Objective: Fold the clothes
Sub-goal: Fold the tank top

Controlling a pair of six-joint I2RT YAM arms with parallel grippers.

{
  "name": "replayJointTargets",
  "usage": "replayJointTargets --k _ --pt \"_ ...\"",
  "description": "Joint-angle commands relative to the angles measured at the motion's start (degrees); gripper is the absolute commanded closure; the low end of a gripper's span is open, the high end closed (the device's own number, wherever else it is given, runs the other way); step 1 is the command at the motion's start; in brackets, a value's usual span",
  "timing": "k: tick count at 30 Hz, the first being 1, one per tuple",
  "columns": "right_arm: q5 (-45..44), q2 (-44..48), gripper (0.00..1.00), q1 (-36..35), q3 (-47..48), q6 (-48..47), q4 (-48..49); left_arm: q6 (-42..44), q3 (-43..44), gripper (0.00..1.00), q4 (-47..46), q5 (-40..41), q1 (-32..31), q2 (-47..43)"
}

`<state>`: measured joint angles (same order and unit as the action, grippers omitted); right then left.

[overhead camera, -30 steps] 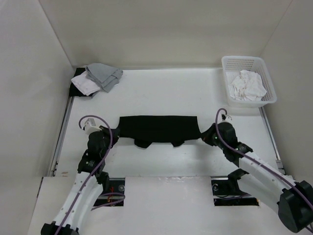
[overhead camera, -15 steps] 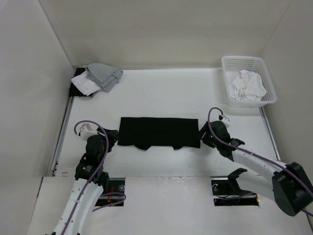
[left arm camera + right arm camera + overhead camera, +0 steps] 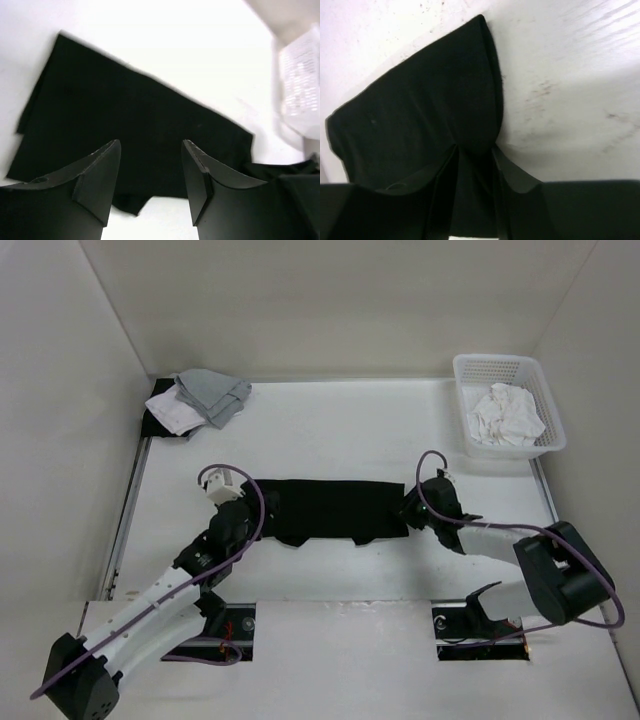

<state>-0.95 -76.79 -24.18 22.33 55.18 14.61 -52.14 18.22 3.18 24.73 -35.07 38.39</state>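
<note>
The clothes [image 3: 330,505] are a black top lying as a flat, folded strip across the middle of the table. My left gripper [image 3: 262,502] hovers over the strip's left end. In the left wrist view its jaws [image 3: 150,145] stand open, with only the black fabric [image 3: 125,110] and white table below. My right gripper [image 3: 408,508] is at the strip's right end. In the right wrist view the fabric [image 3: 420,110] narrows into the gap between the right gripper's [image 3: 475,147] fingers, which are closing on that end.
A white basket [image 3: 456,367] with a crumpled white cloth [image 3: 507,415] stands at the back right. Grey and white garments [image 3: 200,400] are piled at the back left. Walls close in the table on three sides. The basket [image 3: 302,85] also shows in the left wrist view.
Both grippers let go of the stretched clothes, which settled flat. The left arm swung in over the left end with jaws open. The right gripper moved onto the right end and is closing.
</note>
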Motion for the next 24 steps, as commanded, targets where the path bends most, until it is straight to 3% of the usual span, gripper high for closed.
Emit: replayJointTargets --k 1,5,7,11,15,20,24 --pt "3.23 -4.58 0.69 0.24 -0.97 3.70 5.67 3.62 5.07 0.50 -8.80 4.62 -1.88 0.72" --pt "3.42 -6.09 0.93 0.41 -2.98 7.22 13.41 4.50 6.04 0.51 -9.95 4.71 -2.59 0.81" --pt "0.53 -2.42 0.98 0.59 -4.04 7.14 13.69 4.59 5.95 0.51 -10.12 4.71 -2.68 0.89" --pt "-5.89 10.14 1.00 0.50 -1.77 0.13 0.73 4.15 5.34 0.51 -10.12 4.71 -3.03 1.07" --pt "-8.71 20.09 1.00 0.41 8.14 -10.60 -15.54 3.89 5.86 0.51 -10.21 4.36 -3.99 1.77" --pt "-12.49 17.57 1.00 -10.29 20.72 -13.52 -25.85 5.38 7.97 0.51 -9.33 4.27 -4.79 0.90" --pt "-16.44 6.25 0.99 -21.62 31.08 -13.69 -28.93 5.91 9.46 0.51 -5.74 4.45 -3.47 -2.79"
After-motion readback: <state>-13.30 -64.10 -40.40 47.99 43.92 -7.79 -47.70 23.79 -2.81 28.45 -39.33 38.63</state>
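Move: The right edge of the flat tank top lies practically between the right hand's open fingers, some 1 cm left and 1 cm below. The nearer strap end is roughly 7 cm left and 6 cm back of that hand, and the tank top's left edge about 33 cm left of the hand, level with it fore and aft. From the left hand the right edge is about 29 cm right, 2 cm ahead and 11 cm below. Right fingers pinch the tank top's right edge, lift about 18 cm, then swing left; left hand rises too. ##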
